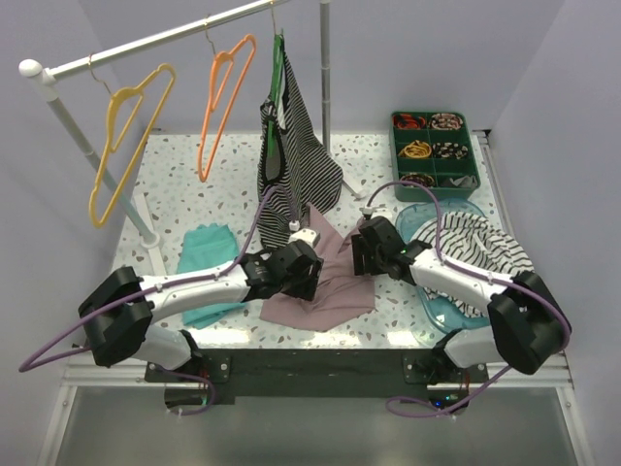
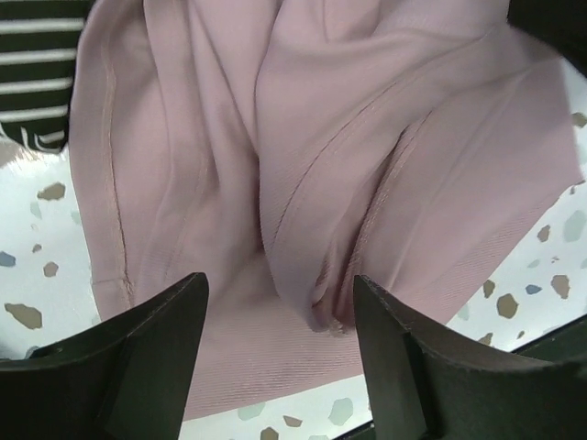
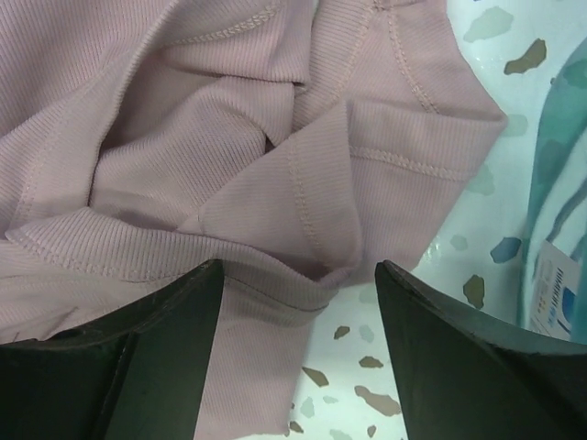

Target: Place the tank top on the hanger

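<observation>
The mauve-pink tank top (image 1: pixel 330 282) lies crumpled on the speckled table between my two arms. My left gripper (image 1: pixel 303 277) sits low over its left part. In the left wrist view its jaws (image 2: pixel 280 321) stand open, with a raised fold of the tank top (image 2: pixel 312 183) between them and no grip on it. My right gripper (image 1: pixel 365 254) is at the cloth's right edge. It is open (image 3: pixel 298 312) over a stitched hem of the tank top (image 3: pixel 275 183) and bare table. The orange hanger (image 1: pixel 225 97) hangs empty on the rail at the back.
A yellow hanger (image 1: pixel 126 136) hangs left of the orange one. A green hanger (image 1: pixel 278 68) carries a striped top (image 1: pixel 291 165). A teal folded cloth (image 1: pixel 206 254) lies left. A green organizer tray (image 1: pixel 435 148) and a blue basin (image 1: pixel 439 309) holding striped cloth stand right.
</observation>
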Controlling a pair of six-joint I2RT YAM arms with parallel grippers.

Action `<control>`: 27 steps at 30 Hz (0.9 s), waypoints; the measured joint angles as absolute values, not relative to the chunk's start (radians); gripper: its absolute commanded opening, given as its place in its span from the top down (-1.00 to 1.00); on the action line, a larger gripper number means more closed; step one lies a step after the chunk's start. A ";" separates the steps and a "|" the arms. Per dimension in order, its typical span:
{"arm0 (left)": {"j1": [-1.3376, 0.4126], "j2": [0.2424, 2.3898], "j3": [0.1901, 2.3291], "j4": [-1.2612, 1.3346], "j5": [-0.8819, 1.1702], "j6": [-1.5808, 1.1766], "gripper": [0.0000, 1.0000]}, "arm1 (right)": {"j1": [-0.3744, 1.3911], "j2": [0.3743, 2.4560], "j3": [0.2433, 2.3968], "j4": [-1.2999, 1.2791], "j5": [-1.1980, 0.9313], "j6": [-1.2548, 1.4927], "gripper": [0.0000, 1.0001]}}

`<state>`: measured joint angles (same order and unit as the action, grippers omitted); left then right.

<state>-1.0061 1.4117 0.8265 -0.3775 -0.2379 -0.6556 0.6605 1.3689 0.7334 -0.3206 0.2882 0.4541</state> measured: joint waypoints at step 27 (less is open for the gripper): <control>-1.020 1.249 1.058 -0.605 -0.590 -0.708 1.00 | 0.660 1.119 1.205 -0.491 0.231 0.439 1.00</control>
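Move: A loose fold of the pink tank top lies between the open left fingers, about 3 cm back and 4 cm below; the striped hem hangs roughly 11 cm ahead and 7 cm left, the teal cloth 6 cm ahead, 22 cm left. For the right hand, the top's right-hand fold is 2 cm left, 1 cm ahead and 2 cm below, with the blue basket about 20 cm right, 2 cm ahead. Bring the left gripper some 3 cm back and down and ease the right about 1 cm lower, then shut both on the folds of the tank top and pinch them. Raise both at once, the right much faster, about 25 cm up while its fingers tip up and forward, the left around 15 cm up from its low point and forward towards the striped garment. ##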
